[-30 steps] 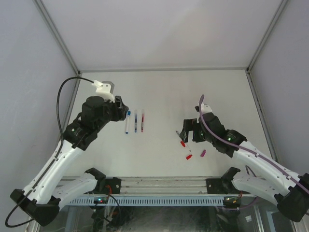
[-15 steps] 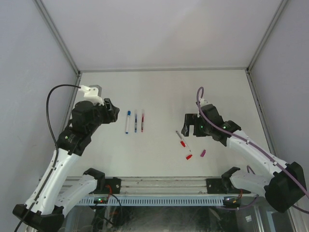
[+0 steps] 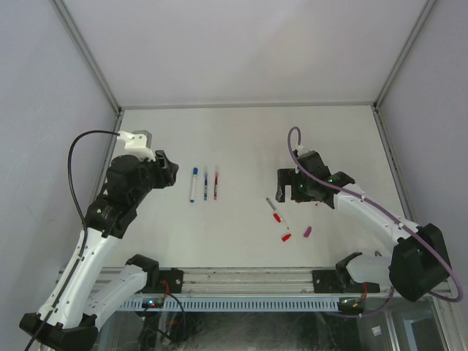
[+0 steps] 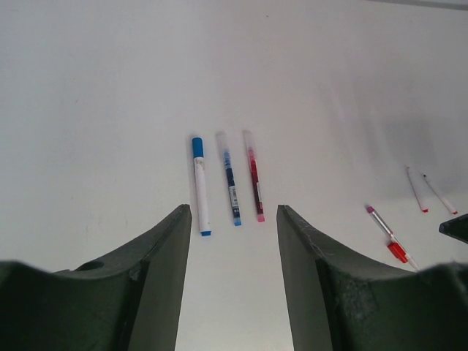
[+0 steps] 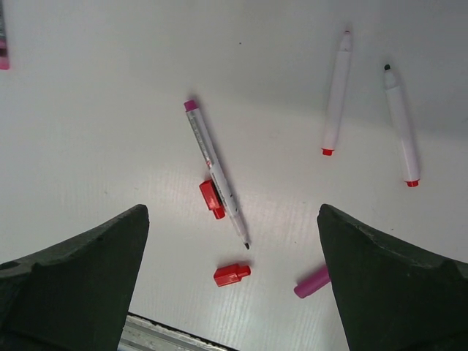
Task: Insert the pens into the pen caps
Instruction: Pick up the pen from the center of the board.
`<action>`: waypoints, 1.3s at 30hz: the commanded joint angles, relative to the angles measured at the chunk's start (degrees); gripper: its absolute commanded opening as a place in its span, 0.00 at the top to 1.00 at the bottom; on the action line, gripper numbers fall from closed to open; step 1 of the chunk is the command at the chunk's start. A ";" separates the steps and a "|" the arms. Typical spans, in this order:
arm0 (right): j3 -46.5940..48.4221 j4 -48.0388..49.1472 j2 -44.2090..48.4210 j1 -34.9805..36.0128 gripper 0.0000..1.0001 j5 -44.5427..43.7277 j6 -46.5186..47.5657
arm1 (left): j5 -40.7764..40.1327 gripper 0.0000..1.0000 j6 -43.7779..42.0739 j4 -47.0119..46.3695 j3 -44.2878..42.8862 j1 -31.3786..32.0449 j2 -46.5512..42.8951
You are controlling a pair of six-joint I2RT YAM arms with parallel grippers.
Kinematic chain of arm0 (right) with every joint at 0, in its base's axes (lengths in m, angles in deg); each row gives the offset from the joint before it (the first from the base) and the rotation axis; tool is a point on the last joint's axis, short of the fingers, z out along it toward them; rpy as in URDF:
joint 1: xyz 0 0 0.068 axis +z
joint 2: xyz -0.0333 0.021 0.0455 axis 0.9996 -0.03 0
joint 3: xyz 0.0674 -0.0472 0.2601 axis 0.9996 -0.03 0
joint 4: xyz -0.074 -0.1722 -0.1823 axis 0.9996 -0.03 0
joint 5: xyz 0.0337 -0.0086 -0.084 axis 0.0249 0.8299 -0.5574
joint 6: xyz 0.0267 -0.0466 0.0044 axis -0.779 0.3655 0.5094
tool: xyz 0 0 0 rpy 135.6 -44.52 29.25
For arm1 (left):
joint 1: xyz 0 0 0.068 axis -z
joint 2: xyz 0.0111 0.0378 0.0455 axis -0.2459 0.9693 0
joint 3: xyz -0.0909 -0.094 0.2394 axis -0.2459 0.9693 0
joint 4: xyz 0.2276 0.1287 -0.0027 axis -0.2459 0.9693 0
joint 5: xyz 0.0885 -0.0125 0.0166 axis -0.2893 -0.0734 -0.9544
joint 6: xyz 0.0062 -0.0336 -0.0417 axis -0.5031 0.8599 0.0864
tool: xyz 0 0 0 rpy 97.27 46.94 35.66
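Three capped pens lie side by side left of centre: a white one with a blue cap [image 3: 194,184] [image 4: 199,186], a thin blue one [image 3: 205,183] [image 4: 230,179] and a red one [image 3: 216,182] [image 4: 254,175]. My left gripper [image 3: 167,170] [image 4: 234,212] hangs open and empty to their left. An uncapped pen with a magenta end [image 3: 273,208] [image 5: 212,172] lies beside a red cap [image 5: 212,199]. A second red cap [image 3: 286,237] [image 5: 232,274] and a magenta cap [image 3: 308,232] [image 5: 313,281] lie nearer. Two uncapped red-ended pens [image 5: 336,95] [image 5: 401,128] lie further right. My right gripper [image 3: 289,186] [image 5: 232,216] hovers wide open above these.
The white table [image 3: 248,139] is walled on the left, back and right. A metal rail [image 3: 241,278] runs along its near edge, close to the loose caps. A purple cable [image 3: 296,142] loops over the right wrist.
My left gripper has drawn back to the left, away from the three capped pens. The right gripper has come down and moved slightly back from the uncapped pen. Pens and caps have not moved.
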 commanded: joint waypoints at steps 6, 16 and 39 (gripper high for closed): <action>4.27 0.16 -5.11 -2.43 0.08 -0.07 3.46 | -0.56 0.45 -1.44 -1.69 1.38 -1.06 -0.10; 7.20 0.06 -11.72 -3.19 0.30 1.69 5.60 | -0.75 0.45 -1.42 -1.39 1.56 -1.56 0.29; 9.33 3.41 -21.48 3.00 0.61 7.35 7.30 | -0.64 0.46 -1.23 -1.44 1.72 -2.46 0.67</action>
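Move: About 11 cm below the right hand, 4 cm to its left and 1 cm nearer the base, is the middle of the purple-ended pen. One red cap lies against the pen's near half, about 3 cm back and 4 cm left of the hand; another lies some 8 cm back and 1 cm left. A white pen lies about 10 cm ahead and 5 cm right. From the left hand, the purple-ended pen is roughly 31 cm right, 3 cm back and 28 cm below. Sinking about 6.5 cm towards the purple-ended pen, the right hand first eases 2 cm forward, then draws back and swings left to come over the pen. Its fingers tip some 15 degrees nearer to straight down while the hand turns counter-clockwise by about 10 degrees; they narrow from wide open to under half, still clear above the pen. ##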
